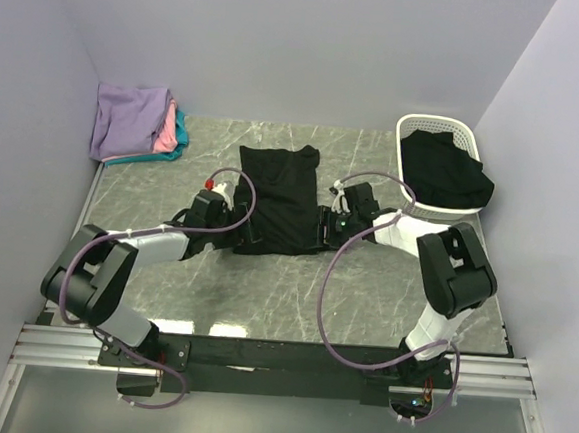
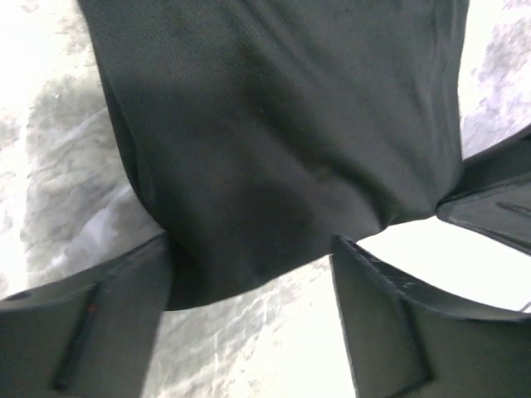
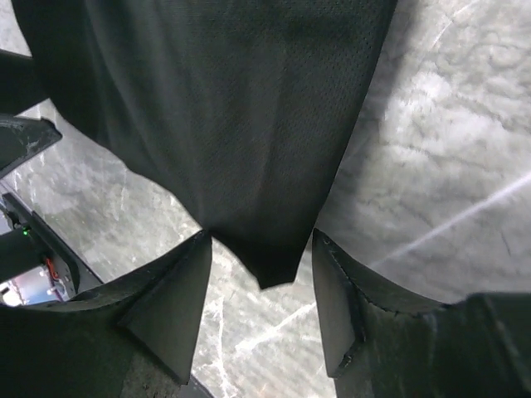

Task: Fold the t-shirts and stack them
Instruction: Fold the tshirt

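Note:
A black t-shirt (image 1: 283, 196) lies flat in the middle of the table, folded lengthwise, its hem toward me. My left gripper (image 1: 246, 228) is at its near left corner. In the left wrist view the left gripper (image 2: 249, 249) is open, and the shirt's corner (image 2: 274, 166) reaches between its fingers. My right gripper (image 1: 321, 229) is at the near right corner. In the right wrist view the right gripper (image 3: 261, 249) is open, with the pointed corner of the shirt (image 3: 249, 149) lying between its fingers. Folded lavender (image 1: 129, 119), pink (image 1: 166, 132) and teal (image 1: 180, 128) t-shirts are piled at the back left.
A white perforated basket (image 1: 437, 123) stands at the back right with black t-shirts (image 1: 444, 168) heaped in it and spilling over its near rim. Purple walls close in the table on three sides.

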Available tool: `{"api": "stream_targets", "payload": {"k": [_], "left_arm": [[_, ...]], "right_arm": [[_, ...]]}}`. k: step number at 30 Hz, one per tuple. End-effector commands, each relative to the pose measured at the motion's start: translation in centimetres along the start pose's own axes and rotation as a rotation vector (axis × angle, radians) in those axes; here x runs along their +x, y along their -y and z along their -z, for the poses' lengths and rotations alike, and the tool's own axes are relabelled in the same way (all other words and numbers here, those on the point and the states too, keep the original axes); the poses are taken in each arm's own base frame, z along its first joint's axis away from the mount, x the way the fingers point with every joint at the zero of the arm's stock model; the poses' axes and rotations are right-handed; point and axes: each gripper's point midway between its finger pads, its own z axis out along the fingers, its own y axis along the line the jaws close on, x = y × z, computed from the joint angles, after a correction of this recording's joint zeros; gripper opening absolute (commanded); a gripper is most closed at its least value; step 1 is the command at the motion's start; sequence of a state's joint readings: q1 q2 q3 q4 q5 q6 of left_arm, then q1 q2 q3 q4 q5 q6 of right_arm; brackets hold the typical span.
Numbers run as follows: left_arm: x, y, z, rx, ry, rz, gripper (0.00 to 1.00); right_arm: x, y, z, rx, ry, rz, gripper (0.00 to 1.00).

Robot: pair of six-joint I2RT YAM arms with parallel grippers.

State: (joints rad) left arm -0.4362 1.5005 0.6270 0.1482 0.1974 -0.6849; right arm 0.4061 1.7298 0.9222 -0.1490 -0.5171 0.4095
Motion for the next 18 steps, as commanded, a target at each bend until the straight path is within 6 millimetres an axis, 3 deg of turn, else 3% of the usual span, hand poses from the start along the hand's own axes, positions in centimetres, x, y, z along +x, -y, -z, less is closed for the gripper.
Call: {"api": "stream_targets", "payload": {"k": [1, 3, 7, 10, 12, 15, 18], "left_arm": [[1.6, 0.1, -0.9, 0.015, -0.062, 0.017, 0.73], [2.1, -0.3, -0.7, -0.003, -0.07, 0.019, 0.69], [3.0, -1.8, 0.1, -0.074, -0.085, 0.021, 0.59], [3.5, -2.7, 0.9, -0.116, -0.091, 0.017, 0.43], [3.2, -3.0, 1.2, -0.138, -0.078, 0.006, 0.27], [3.7, -4.0, 1.8, -0.192, -0.097, -0.002, 0.01], [3.9, -4.6, 2.0, -0.216, -0.107, -0.019, 0.01]], "right_arm": [[0.2, -0.2, -1.2, -0.046, -0.008, -0.006, 0.57], [0.6, 0.2, -1.5, -0.043, -0.018, -0.012, 0.53], [1.0, 0.6, -1.5, -0.022, -0.025, -0.011, 0.35], [1.1, 1.2, -1.2, 0.017, -0.026, -0.005, 0.11], [1.2, 1.8, -0.9, 0.054, -0.019, -0.003, 0.01], [2.0, 2.9, -0.7, 0.107, -0.029, -0.007, 0.0], [3.1, 3.9, -0.3, 0.147, -0.045, -0.01, 0.0]]}}
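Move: The t-shirt's near left corner lies about 3 cm below the left hand, some 2 cm back and 2 cm to its left. Its near right corner is already between the right hand's open fingers, about 2 cm below that hand and 1 cm back. From the right hand, the white basket is about 24 cm ahead and 25 cm right. From the left hand, the folded stack is some 24 cm ahead and 26 cm left. Down about 2 cm go both hands onto the near corners of the black t-shirt, the right nearly straight down while its half-open fingers shut and pinch its corner. The left, nearly wide open at first, also draws back some 2.5 cm and slightly left while shutting on the left corner, its fingers tipping a little steeper. ##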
